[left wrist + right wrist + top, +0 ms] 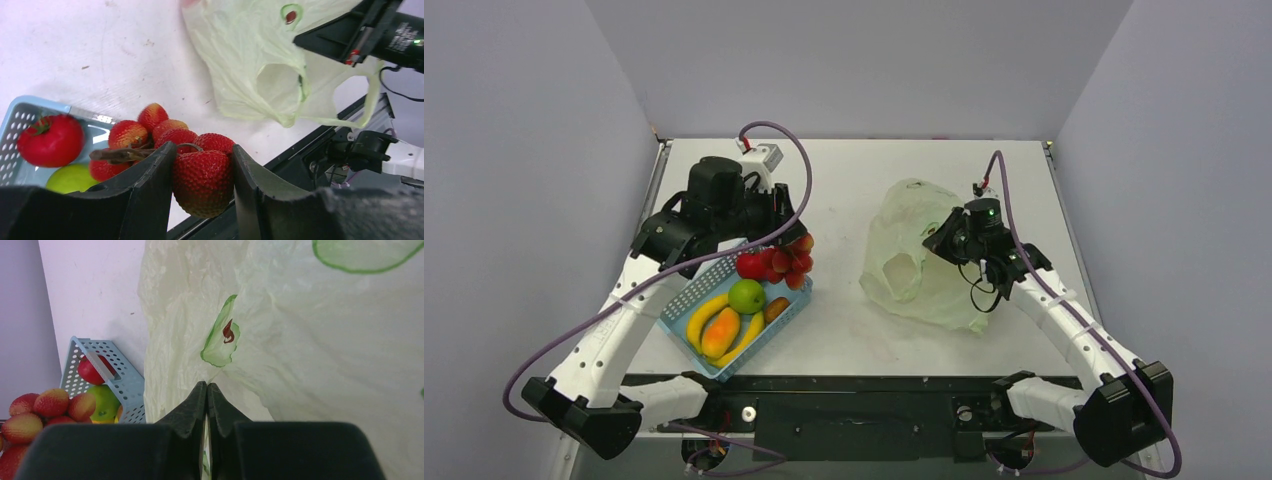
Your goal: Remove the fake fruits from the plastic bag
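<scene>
My left gripper is shut on one berry of the red-pink berry cluster. In the top view the left gripper holds the cluster over the far right corner of the blue basket. A light green round fruit lies in the basket. The pale yellow-green plastic bag lies crumpled at the right of the table, its mouth facing left. My right gripper is shut on a fold of the bag, its fingertips pinching the thin film. The other fruits are visible.
The basket also holds a glossy red tomato, yellow bananas and an orange mango-like fruit. The basket stands at the near left. The black mounting rail runs along the near edge.
</scene>
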Controlling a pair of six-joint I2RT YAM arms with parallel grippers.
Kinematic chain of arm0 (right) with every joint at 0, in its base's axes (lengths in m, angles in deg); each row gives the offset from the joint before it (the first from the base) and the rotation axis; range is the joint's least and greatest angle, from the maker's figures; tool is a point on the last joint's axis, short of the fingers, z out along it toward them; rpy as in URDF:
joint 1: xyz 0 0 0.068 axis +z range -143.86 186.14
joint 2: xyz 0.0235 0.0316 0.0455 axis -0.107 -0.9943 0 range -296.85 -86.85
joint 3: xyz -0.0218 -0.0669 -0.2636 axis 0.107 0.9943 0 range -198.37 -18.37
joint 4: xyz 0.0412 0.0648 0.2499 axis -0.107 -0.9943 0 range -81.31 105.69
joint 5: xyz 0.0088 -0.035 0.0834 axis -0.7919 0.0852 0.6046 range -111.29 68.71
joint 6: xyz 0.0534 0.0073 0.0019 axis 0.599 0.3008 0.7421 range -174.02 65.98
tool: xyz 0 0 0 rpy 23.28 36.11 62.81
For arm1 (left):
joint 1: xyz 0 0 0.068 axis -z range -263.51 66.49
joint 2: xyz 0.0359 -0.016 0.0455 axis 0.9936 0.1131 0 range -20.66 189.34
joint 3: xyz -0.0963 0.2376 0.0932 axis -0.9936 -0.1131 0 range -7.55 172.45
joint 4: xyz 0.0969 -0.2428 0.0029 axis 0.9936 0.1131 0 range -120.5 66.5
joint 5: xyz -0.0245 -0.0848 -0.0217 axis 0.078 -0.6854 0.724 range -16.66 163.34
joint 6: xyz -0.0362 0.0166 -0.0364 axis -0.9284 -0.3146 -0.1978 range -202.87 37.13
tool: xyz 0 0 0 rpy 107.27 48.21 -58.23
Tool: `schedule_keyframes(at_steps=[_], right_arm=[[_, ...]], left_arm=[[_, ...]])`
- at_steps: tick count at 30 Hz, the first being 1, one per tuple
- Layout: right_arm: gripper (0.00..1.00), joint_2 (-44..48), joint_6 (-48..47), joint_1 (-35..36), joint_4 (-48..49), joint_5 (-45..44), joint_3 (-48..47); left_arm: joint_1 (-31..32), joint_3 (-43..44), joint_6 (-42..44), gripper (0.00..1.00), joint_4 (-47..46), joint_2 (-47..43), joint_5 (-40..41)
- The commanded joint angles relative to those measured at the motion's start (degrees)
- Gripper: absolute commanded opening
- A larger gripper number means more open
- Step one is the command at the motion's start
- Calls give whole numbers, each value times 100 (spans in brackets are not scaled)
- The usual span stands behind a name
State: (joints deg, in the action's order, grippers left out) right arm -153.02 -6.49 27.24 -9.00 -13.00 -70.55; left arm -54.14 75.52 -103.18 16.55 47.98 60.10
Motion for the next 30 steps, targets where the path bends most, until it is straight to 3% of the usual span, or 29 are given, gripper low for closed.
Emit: schedule_keyframes(at_steps=[1,15,30], right_arm=[[0,200,-219,15,-100,-294,31],[0,105,-222,26,-115,-187,-75],[0,50,-239,221,-93,-126,-494]], left_arm=[[-152,-259,91,0,75,-388,311],[-401,-1112,-89,0,151,-674,1259],[-449,-3115,-900,0,-347,-1406,2035]])
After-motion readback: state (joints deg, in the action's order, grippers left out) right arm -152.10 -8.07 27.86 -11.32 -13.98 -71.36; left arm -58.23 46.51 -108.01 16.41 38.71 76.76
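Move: The basket that the held berry cluster is bound for has its middle about 14 cm to the left hand's left, 1 cm back and some 27 cm below. In the basket the kiwi lies about 6 cm left and 2 cm back of the hand, the green fruit 12 cm left and about level with it, the tomato 12 cm left and 7 cm ahead, all about 26 cm below. From the right hand the basket is some 43 cm left, 4 cm back and 14 cm lower. The berry cluster, still pinched by one berry, is lowered into the right-hand part of the basket: the left hand sinks about 16 cm while going some 9 cm left, at first about equally in both, then chiefly down with a slight draw back. The wrist tips the fingers farther down and swings counter-clockwise some 20 degrees; the fingers keep their hold as the cluster comes against the green fruit. ##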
